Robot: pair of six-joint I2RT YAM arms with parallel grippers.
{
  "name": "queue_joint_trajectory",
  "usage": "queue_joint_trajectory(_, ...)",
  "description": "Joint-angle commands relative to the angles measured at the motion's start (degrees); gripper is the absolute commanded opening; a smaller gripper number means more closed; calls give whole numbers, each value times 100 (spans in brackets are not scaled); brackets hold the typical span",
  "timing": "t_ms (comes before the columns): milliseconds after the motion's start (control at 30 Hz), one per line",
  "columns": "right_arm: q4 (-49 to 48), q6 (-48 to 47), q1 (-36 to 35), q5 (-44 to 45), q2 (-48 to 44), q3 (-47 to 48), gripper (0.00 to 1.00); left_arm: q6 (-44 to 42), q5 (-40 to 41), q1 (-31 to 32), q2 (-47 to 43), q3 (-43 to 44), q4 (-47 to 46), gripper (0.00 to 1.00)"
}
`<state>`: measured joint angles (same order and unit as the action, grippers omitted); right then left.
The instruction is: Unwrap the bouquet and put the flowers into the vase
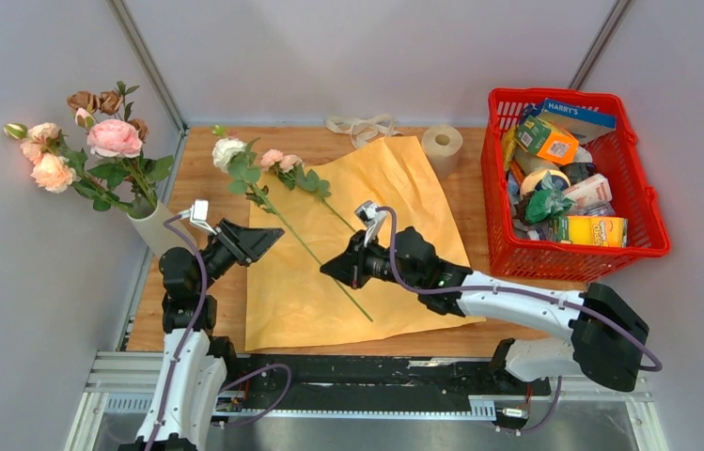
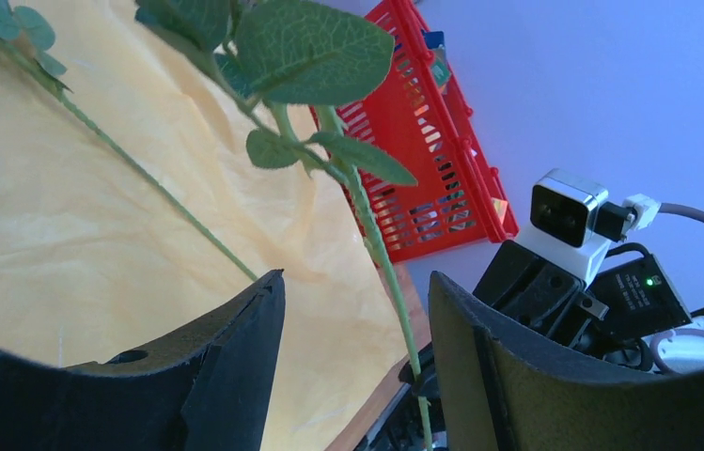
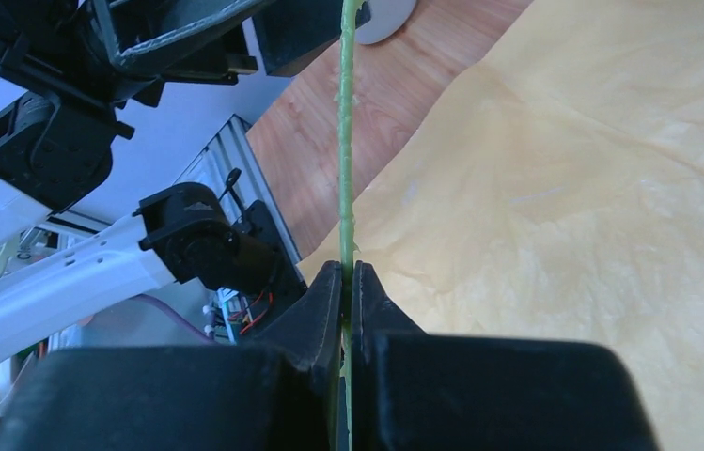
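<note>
The vase (image 1: 153,225) stands at the table's left edge with several pink, peach and brown flowers (image 1: 108,141) in it. The bouquet's orange-yellow paper (image 1: 376,216) lies spread flat. On it lies a pink rose, and a white rose (image 1: 227,150) is held up above it. My right gripper (image 1: 327,269) (image 3: 349,268) is shut on the white rose's thin green stem (image 3: 346,141) partway along it. My left gripper (image 1: 268,240) (image 2: 357,282) is open, and that leafy stem (image 2: 376,244) runs just beyond its fingertips without touching them. The pink rose's stem (image 2: 160,197) rests on the paper beyond.
A red basket (image 1: 573,266) (image 2: 423,188) full of packaged goods stands at the right. A toilet paper roll (image 1: 442,146) and a loose beige ribbon (image 1: 362,127) lie at the back edge. Grey walls close in the left and back.
</note>
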<state>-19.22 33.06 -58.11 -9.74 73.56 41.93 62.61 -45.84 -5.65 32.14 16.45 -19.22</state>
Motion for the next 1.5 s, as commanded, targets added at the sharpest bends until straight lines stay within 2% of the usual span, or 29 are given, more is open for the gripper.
queue_joint_trajectory(0,-512,166,-288,-20,-132,52,0,243,128,90,-41,-36,-460,65)
queue_joint_trajectory(100,-547,157,-464,7,-9,78,0,304,216,134,-50,-45,-468,64)
queue_joint_trajectory(167,-574,157,-543,16,105,96,0,348,190,134,-41,-36,-451,56)
queue_joint_trajectory(200,-574,148,-579,42,132,96,0,340,173,134,-33,-28,-425,43)
queue_joint_trajectory(233,-565,157,-605,68,185,87,0,322,146,134,-24,-10,-320,37)
queue_joint_trajectory(267,-565,157,-631,103,211,70,0,296,137,143,-32,-1,-232,21)
queue_joint_trajectory(300,-582,166,-649,121,220,52,0,270,146,134,-67,42,-31,14)
queue_joint_trajectory(333,-583,166,-658,139,238,34,1,148,172,134,-94,78,110,2)
queue_joint_trajectory(467,-512,236,-667,297,264,-53,28,-398,505,134,-366,341,989,0)
queue_joint_trajectory(600,-504,245,-667,419,203,-229,72,-1328,996,134,-770,928,1894,0)
queue_joint_trajectory(667,-425,236,-667,569,150,-273,100,-1969,1453,143,-1025,1271,2518,0)
queue_joint_trajectory(800,-266,166,-667,745,71,-326,100,-3549,2279,143,-1543,1991,3168,0)
queue_joint_trajectory(933,-249,131,-667,736,71,-335,100,-4702,3043,134,-1264,3072,3802,0)
queue_joint_trajectory(1167,-117,17,-667,754,18,-291,100,-5390,4511,134,-1237,3865,3487,0)
queue_joint_trajectory(1200,-82,-1,-667,763,1,-282,100,-5521,4566,134,-1245,3892,3330,0)
queue_joint_trajectory(1367,32,-80,-667,815,-149,-291,100,-5900,6180,134,-1149,3953,2767,0)
queue_joint_trajectory(1467,112,-124,-676,903,-254,-291,100,-6120,6544,134,-921,4112,2784,0)
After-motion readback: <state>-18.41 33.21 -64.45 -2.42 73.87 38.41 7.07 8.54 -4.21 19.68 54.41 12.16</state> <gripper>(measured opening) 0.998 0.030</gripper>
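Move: The leafy part of the white flower's stem, held by the right fingers, lies about 4 cm ahead and 3 cm right of the left hand, about level; its bloom is 17 cm ahead, 6 cm left, slightly higher. The vase's middle is some 22 cm left, 7 cm ahead and 12 cm below the left hand, the pink spray 21 cm ahead, 7 cm right, 22 cm below. From the right hand, the left fingers are 12 cm left, 5 cm ahead, 3 cm up. Back about 4 cm and slightly left goes the right hand, bringing the stem to the left fingers, which stay nearly in place and pinch it; the right then opens wide and sinks. The left lifts about 21 cm and swings 16 cm left, drawing back slightly, turning some 55 degrees counter-clockwise to point forward and tipped up. ##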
